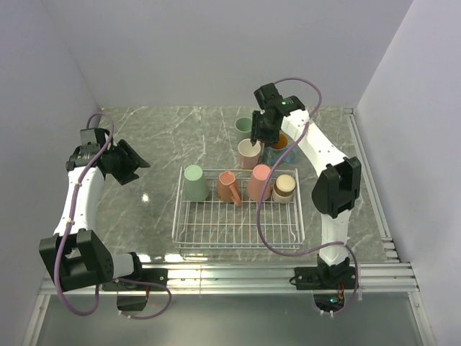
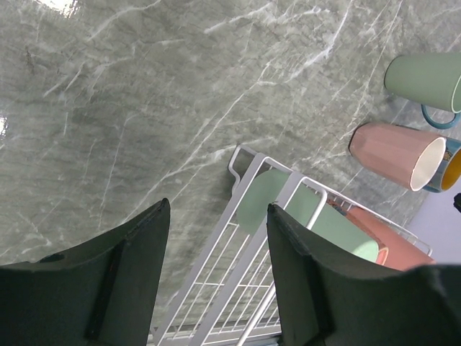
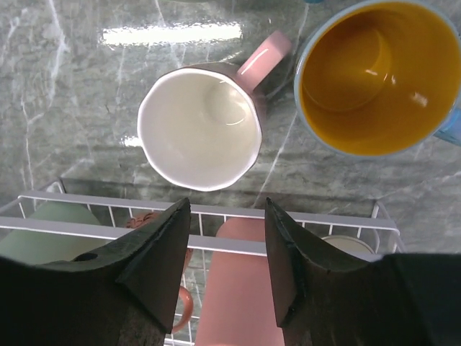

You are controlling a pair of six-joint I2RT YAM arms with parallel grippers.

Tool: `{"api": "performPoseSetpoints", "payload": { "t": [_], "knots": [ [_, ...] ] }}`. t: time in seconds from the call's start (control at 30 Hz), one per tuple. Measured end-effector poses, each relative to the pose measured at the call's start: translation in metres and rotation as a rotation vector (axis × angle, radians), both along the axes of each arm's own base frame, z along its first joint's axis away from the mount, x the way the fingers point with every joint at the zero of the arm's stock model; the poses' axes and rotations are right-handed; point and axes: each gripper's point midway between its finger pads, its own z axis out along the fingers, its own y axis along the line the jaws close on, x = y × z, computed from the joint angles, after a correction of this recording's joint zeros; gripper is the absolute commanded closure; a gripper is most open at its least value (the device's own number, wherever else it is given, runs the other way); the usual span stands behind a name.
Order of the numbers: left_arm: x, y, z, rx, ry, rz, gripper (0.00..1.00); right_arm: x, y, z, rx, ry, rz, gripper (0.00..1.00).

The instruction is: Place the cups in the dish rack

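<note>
The white wire dish rack [image 1: 177,209] holds an upturned sage green cup [image 1: 193,182], a salmon mug [image 1: 228,186], a tall pink cup [image 1: 259,182] and a short brown cup [image 1: 284,187]. Behind it on the table stand a green mug [image 1: 243,128], a pink mug [image 1: 249,153] with a white inside and a blue mug [image 1: 279,148] with a yellow inside. My right gripper [image 3: 227,216] hangs open over the rack's far rim [image 3: 288,216], just short of the pink mug [image 3: 198,128] and the blue mug [image 3: 378,76], holding nothing. At the left, my left gripper [image 1: 133,171] is open and empty, off the rack's far left corner [image 2: 248,155].
White walls close in the marble table at the back and sides. A metal rail runs along the right edge [image 1: 371,180] and the near edge. My right arm [image 1: 335,187] rises beside the rack's right side.
</note>
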Motion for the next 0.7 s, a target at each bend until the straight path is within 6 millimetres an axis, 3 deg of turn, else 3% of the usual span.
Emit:
{"api": "performPoseSetpoints", "payload": {
  "t": [0.7],
  "knots": [
    [-0.002,0.0,-0.001,0.01,0.005,-0.014,0.39,0.014,-0.001,-0.068,-0.078,0.099,-0.053,0.52]
  ]
}}
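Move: The upright pink mug stands just ahead of the right gripper, about 2 cm out and 4 cm to its left, its middle some 12 cm below. The blue mug with the yellow inside is about 4 cm ahead and 5 cm to the right; the small green cup is some 10 cm ahead and 6 cm left. The pink tumbler in the rack lies about 9 cm back, straight behind. From the left gripper the pink mug is roughly 12 cm ahead and 32 cm right. Lower the right gripper about 7 cm onto the right-hand side of the pink mug's rim, easing only slightly forward as it sinks and tipping the wrist a few degrees. Keep the fingers half open, one over the mug's mouth and the other outside its wall, on the side facing the blue mug; don't close them yet. ##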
